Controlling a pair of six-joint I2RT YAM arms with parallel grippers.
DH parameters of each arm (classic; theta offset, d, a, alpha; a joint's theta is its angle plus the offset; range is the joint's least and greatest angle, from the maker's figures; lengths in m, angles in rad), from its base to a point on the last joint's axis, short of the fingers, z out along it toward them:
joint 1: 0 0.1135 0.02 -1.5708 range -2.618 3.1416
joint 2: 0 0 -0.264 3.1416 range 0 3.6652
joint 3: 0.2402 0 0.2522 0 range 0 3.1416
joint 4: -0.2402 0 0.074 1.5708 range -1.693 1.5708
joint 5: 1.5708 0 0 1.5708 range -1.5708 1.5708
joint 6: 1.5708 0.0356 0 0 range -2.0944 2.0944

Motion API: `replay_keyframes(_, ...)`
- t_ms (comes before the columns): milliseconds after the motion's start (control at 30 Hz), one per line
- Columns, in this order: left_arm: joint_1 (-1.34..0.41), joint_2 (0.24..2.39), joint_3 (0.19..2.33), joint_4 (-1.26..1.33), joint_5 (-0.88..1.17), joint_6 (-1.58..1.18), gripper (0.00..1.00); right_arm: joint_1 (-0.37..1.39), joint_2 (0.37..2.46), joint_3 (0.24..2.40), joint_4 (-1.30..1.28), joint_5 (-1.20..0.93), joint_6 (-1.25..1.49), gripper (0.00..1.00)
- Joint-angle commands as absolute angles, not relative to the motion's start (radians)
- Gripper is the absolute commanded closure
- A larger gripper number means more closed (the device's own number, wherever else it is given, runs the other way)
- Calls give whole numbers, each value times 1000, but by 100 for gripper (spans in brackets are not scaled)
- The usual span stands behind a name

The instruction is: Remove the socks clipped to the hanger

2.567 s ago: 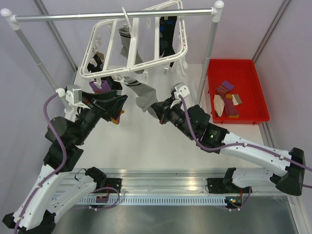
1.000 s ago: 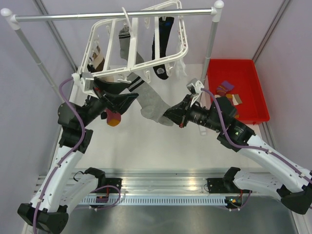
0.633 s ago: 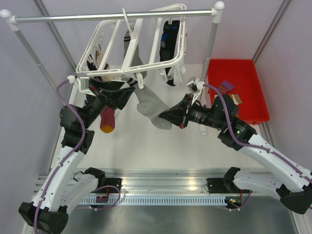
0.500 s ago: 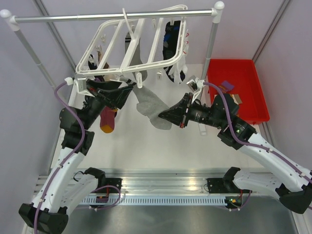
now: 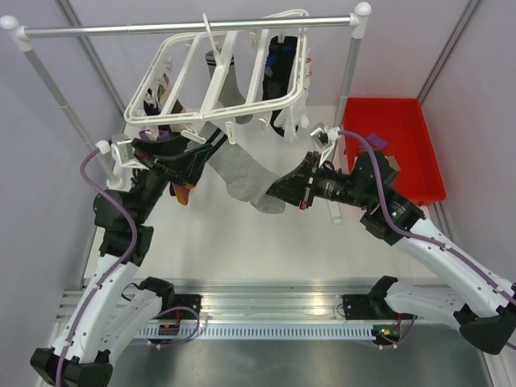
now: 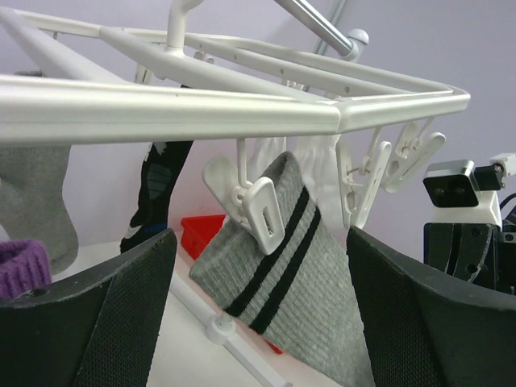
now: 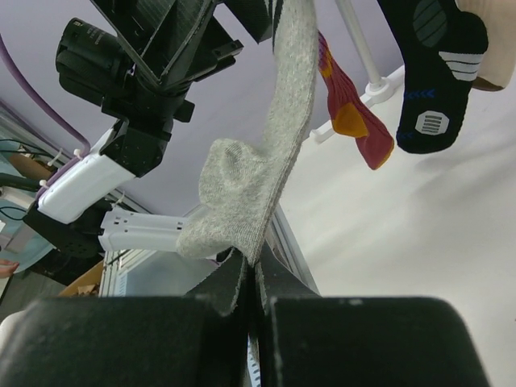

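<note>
The white hanger (image 5: 211, 97) hangs by its hook from the metal rail, with several socks clipped under it. A grey sock (image 5: 242, 171) with two black stripes at the cuff hangs from a white clip (image 6: 260, 211). My left gripper (image 5: 197, 157) is open, and its black fingers (image 6: 97, 314) stand on either side of that cuff and clip without touching them. My right gripper (image 5: 272, 192) is shut on the foot of the grey sock (image 7: 258, 173), pulling it out to the right. A maroon-and-orange sock (image 7: 351, 113) and a black-and-blue sock (image 7: 431, 72) hang behind.
The silver rail (image 5: 185, 27) on two posts spans the back. A red tray (image 5: 419, 161) at the right holds several loose socks, partly hidden by my right arm. A post (image 5: 347, 76) stands between hanger and tray.
The left gripper has opened wider and shifted a little under the hanger's front bar. The hanger has swung slightly. The right gripper still holds the grey sock's foot.
</note>
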State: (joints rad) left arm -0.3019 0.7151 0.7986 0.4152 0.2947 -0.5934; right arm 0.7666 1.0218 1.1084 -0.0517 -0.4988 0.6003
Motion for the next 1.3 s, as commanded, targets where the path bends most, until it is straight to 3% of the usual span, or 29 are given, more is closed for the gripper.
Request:
replay_keyframes(0, -296, 744, 818, 498, 347, -551, 12, 755, 1025, 1154, -8, -545, 630, 99)
replay_keyframes(800, -296, 819, 825, 678, 269, -618, 16, 735, 1025, 1151, 35, -606, 693, 99)
replay_keyframes(1267, -296, 811, 836, 655, 222, -641, 46, 715, 1014, 1127, 34, -606, 698, 99)
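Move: The clip on the grey striped sock sits just past my open left fingertips, about 4 cm ahead, 2 cm right and 2 cm above. The hanger's front rail runs over it, some 5 cm higher than my hand. An empty clip hangs about 9 cm right of the sock's clip and the purple sock's cuff roughly 10 cm to my left hand's left, 1 cm ahead of it. From my right hand, which holds the sock's toe, the clip is some 11 cm ahead, 23 cm left and 8 cm up. I ease my left hand forward about 2 cm, then up another 2 cm under the front rail, tipping the fingers up some 5 degrees, to bring the grey sock's clip between them. Then I close them partway, one finger on each side of its levers, beginning to touch them. My right hand keeps the sock's toe pinched and stretched out, rising about 1 cm. ##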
